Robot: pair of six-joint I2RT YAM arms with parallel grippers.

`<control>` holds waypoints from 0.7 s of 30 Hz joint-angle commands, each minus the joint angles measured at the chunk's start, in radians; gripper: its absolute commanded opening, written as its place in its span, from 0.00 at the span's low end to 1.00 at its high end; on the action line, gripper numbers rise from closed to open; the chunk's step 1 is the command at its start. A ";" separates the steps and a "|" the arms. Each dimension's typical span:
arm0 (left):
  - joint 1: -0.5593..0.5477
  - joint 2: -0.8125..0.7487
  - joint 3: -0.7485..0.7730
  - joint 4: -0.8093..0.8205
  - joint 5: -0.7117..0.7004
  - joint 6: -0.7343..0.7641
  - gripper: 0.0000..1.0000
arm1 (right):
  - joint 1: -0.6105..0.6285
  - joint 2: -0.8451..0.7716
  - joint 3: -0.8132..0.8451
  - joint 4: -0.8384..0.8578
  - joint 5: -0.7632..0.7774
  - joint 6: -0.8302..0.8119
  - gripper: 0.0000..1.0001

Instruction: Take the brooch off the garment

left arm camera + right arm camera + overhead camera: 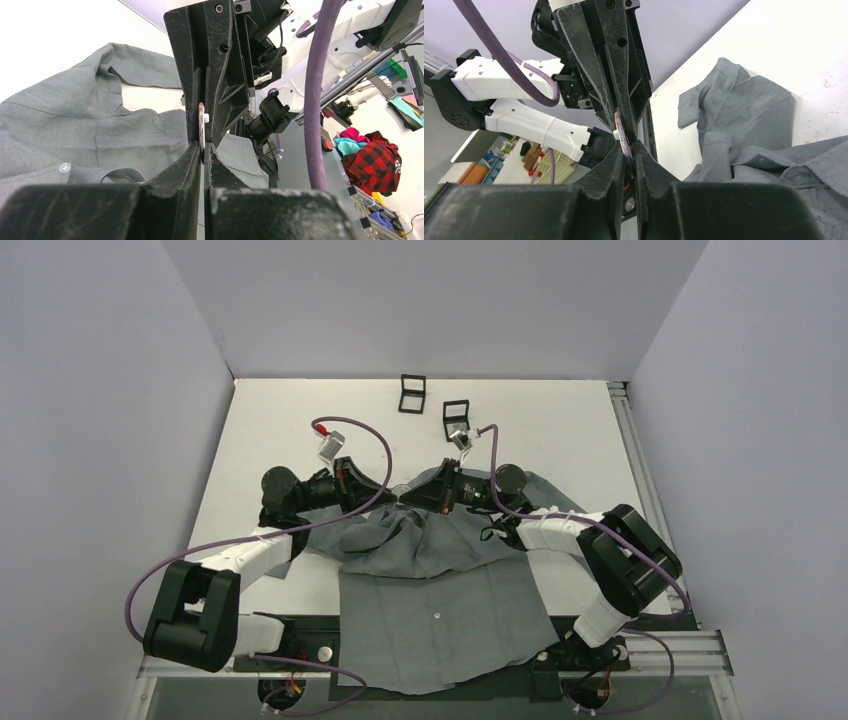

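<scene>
The brooch (201,127) shows edge-on as a thin reddish-brown disc with a small white nub on one side. My left gripper (204,149) is shut on its lower edge. From the opposite side my right gripper (630,147) is shut on the same brooch (620,129), so the two sets of fingers meet tip to tip. In the top view the left gripper (392,496) and right gripper (405,498) touch above the collar end of the grey garment (430,590), which lies spread on the table. No cloth shows around the disc.
Two small black boxes (412,393) (456,416) stand on the white table behind the arms. A metal rail (625,430) runs along the table's right edge. The shirt's hem hangs over the near edge between the arm bases. Purple cables loop from both wrists.
</scene>
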 commanded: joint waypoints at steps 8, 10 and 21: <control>0.018 -0.021 0.006 0.076 0.045 -0.043 0.00 | -0.041 0.016 -0.040 0.269 0.140 0.072 0.02; 0.018 -0.018 0.008 0.076 0.042 -0.048 0.00 | -0.041 0.013 -0.044 0.274 0.139 0.062 0.03; 0.048 0.001 0.019 0.068 0.041 -0.056 0.00 | -0.042 -0.036 -0.048 0.308 0.026 0.028 0.30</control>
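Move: The brooch stands edge-on in the air between the facing grippers, its rim in the shut left fingers: its middle is about 2 cm to the right of the left hand and 1 cm ahead. From the right hand it is some 1 cm ahead and 1 cm to the left, at finger height, with the right tips shut about it too. The garment's bunched part lies roughly 18 cm straight below the right hand; the nearer black frame is about 28 cm ahead, 13 cm right and 20 cm below. Hold the left gripper shut on the brooch, nearly still. Ease the right one up about 1 cm with its fingers still closed, rolling slightly, then open them partway to let go of the brooch and draw off up, forward and to the right, ending about 2 cm from where it began. ##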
